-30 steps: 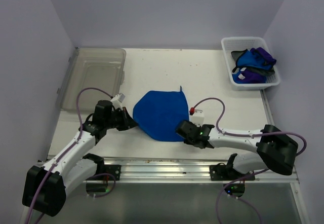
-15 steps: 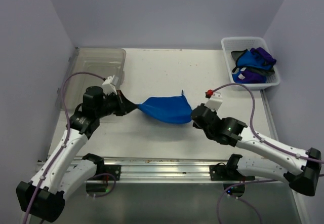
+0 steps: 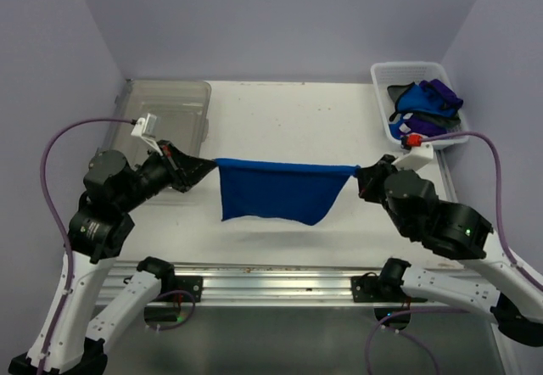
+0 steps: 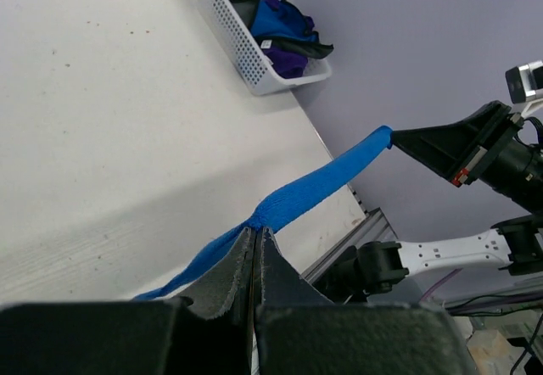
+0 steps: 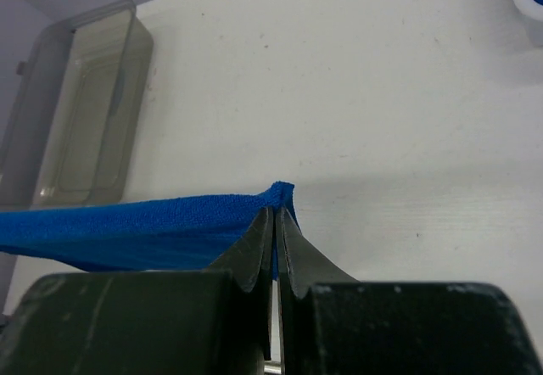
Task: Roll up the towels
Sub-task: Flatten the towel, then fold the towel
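A royal blue towel (image 3: 276,191) hangs stretched in the air above the table's middle, its top edge taut and level. My left gripper (image 3: 212,164) is shut on its left top corner; in the left wrist view the blue towel (image 4: 322,180) runs from my left gripper (image 4: 255,232) across to the other arm. The right top corner is pinched in my right gripper (image 3: 358,172), which is shut. The right wrist view shows the towel (image 5: 136,226) emerging from my right gripper (image 5: 277,210). More towels (image 3: 424,103), blue and purple, lie heaped in a basket.
A white perforated basket (image 3: 386,125) sits at the table's far right corner. A clear plastic bin (image 3: 161,112) stands at the far left. A metal rail (image 3: 280,277) runs along the near edge. Purple cables loop from both arms.
Both arms have risen and spread apart, lifting the towel off the table. It went from lying mostly spread out on the surface to hanging taut between the two grippers.
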Available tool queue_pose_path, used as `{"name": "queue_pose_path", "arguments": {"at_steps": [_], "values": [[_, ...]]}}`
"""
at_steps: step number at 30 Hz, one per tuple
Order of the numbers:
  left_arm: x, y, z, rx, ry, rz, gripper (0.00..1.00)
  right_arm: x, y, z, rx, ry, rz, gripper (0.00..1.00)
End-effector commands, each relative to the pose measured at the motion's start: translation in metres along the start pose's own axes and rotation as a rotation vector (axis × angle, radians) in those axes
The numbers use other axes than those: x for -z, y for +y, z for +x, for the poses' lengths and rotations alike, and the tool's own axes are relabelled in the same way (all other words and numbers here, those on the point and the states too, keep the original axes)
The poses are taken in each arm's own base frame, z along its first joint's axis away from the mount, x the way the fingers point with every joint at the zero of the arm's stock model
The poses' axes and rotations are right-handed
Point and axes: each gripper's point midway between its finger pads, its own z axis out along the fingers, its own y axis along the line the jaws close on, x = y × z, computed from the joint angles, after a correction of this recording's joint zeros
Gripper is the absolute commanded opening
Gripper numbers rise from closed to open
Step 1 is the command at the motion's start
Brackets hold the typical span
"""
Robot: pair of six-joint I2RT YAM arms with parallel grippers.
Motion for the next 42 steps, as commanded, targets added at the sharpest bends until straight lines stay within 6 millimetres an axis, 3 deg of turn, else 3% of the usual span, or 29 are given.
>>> {"name": "queue_pose_path", "arguments": {"at_steps": [1, 6, 9, 14, 16, 18, 19, 20, 22, 23, 25, 26, 27, 29, 30, 31, 32, 33, 36, 37, 39, 40, 42], "values": [[0.024, -0.024, -0.013, 0.015, -0.05, 0.029, 0.0, 0.018, -0.013, -0.024, 0.021, -0.04, 0.012, 0.0], [0.039, -0.038, -0.017, 0.023, -0.088, 0.061, 0.0, 0.034, -0.013, -0.036, -0.023, -0.045, -0.041, 0.0], [0.038, -0.035, -0.016, 0.033, -0.09, 0.052, 0.0, 0.034, -0.009, -0.038, -0.027, -0.043, -0.05, 0.0], [0.012, -0.001, -0.004, 0.092, -0.044, -0.046, 0.0, 0.009, -0.003, -0.021, 0.055, -0.01, 0.041, 0.0], [-0.008, 0.024, 0.002, 0.121, -0.012, -0.127, 0.0, 0.0, -0.003, -0.021, 0.079, -0.018, 0.088, 0.0], [-0.03, 0.048, 0.007, 0.139, 0.026, -0.194, 0.0, -0.019, 0.008, -0.016, 0.133, -0.006, 0.112, 0.0], [-0.04, 0.058, 0.007, 0.131, 0.031, -0.219, 0.0, -0.033, 0.003, -0.019, 0.134, -0.004, 0.156, 0.0], [-0.05, 0.064, 0.004, 0.125, 0.025, -0.226, 0.0, -0.053, 0.018, -0.008, 0.127, 0.052, 0.113, 0.0], [-0.081, 0.09, 0.005, 0.117, 0.054, -0.274, 0.0, -0.089, 0.004, -0.004, 0.128, 0.088, 0.155, 0.0], [-0.091, 0.099, 0.006, 0.115, 0.069, -0.285, 0.0, -0.117, 0.01, 0.006, 0.146, 0.12, 0.143, 0.0], [-0.123, 0.132, 0.013, 0.113, 0.12, -0.34, 0.0, -0.148, 0.007, 0.005, 0.163, 0.126, 0.173, 0.0], [-0.141, 0.157, 0.026, 0.132, 0.176, -0.385, 0.0, -0.177, 0.012, 0.013, 0.198, 0.155, 0.186, 0.0], [-0.152, 0.166, 0.017, 0.117, 0.168, -0.397, 0.0, -0.192, 0.011, 0.013, 0.196, 0.173, 0.185, 0.0], [-0.171, 0.188, 0.019, 0.121, 0.197, -0.433, 0.0, -0.224, 0.022, 0.008, 0.201, 0.165, 0.167, 0.0], [-0.189, 0.205, 0.022, 0.125, 0.225, -0.455, 0.0, -0.252, 0.015, 0.031, 0.224, 0.222, 0.2, 0.0], [-0.196, 0.215, 0.023, 0.126, 0.234, -0.471, 0.0, -0.266, 0.009, 0.031, 0.22, 0.23, 0.218, 0.0], [-0.212, 0.229, 0.026, 0.133, 0.254, -0.486, 0.0, -0.278, 0.016, 0.019, 0.212, 0.207, 0.206, 0.0], [-0.217, 0.237, 0.025, 0.138, 0.257, -0.493, 0.0, -0.301, 0.005, 0.037, 0.216, 0.254, 0.231, 0.0], [-0.241, 0.257, 0.021, 0.144, 0.271, -0.506, 0.0, -0.33, 0.004, 0.02, 0.183, 0.23, 0.234, 0.0], [-0.245, 0.263, 0.019, 0.147, 0.272, -0.511, 0.0, -0.342, -0.002, 0.032, 0.188, 0.261, 0.245, 0.0], [-0.256, 0.275, 0.014, 0.153, 0.276, -0.516, 0.0, -0.354, 0.001, 0.02, 0.176, 0.249, 0.232, 0.0], [-0.258, 0.279, 0.015, 0.154, 0.281, -0.523, 0.0, -0.361, -0.003, 0.029, 0.181, 0.28, 0.236, 0.0], [-0.26, 0.283, 0.016, 0.163, 0.288, -0.516, 0.0, -0.362, -0.001, 0.028, 0.182, 0.285, 0.22, 0.0]]}}
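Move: The towel hangs between the hands by its upper corners, its middle about 13 cm to the left hand's right and 12 cm below it, and 13 cm to the right hand's left, 10 cm below. The bare patch of table for it is some 20 cm ahead and 35 cm below the left hand, 14 cm to its right; from the right hand it is 19 cm ahead, 15 cm left, 31 cm down. The clear bin lies about 30 cm ahead and 19 cm left of the left hand; the white basket 37 cm ahead and 20 cm right of the right hand. Up and slightly back first, only 3 to 4 cm, both hands then swing forward and down together over the table, some 33 cm outward from the turn, keeping their pinch on the towel's corners. The left sinks farther than the right, the right edges about 5 cm left, and both tip their fingers downward, slowing as they end still clear of the table. ##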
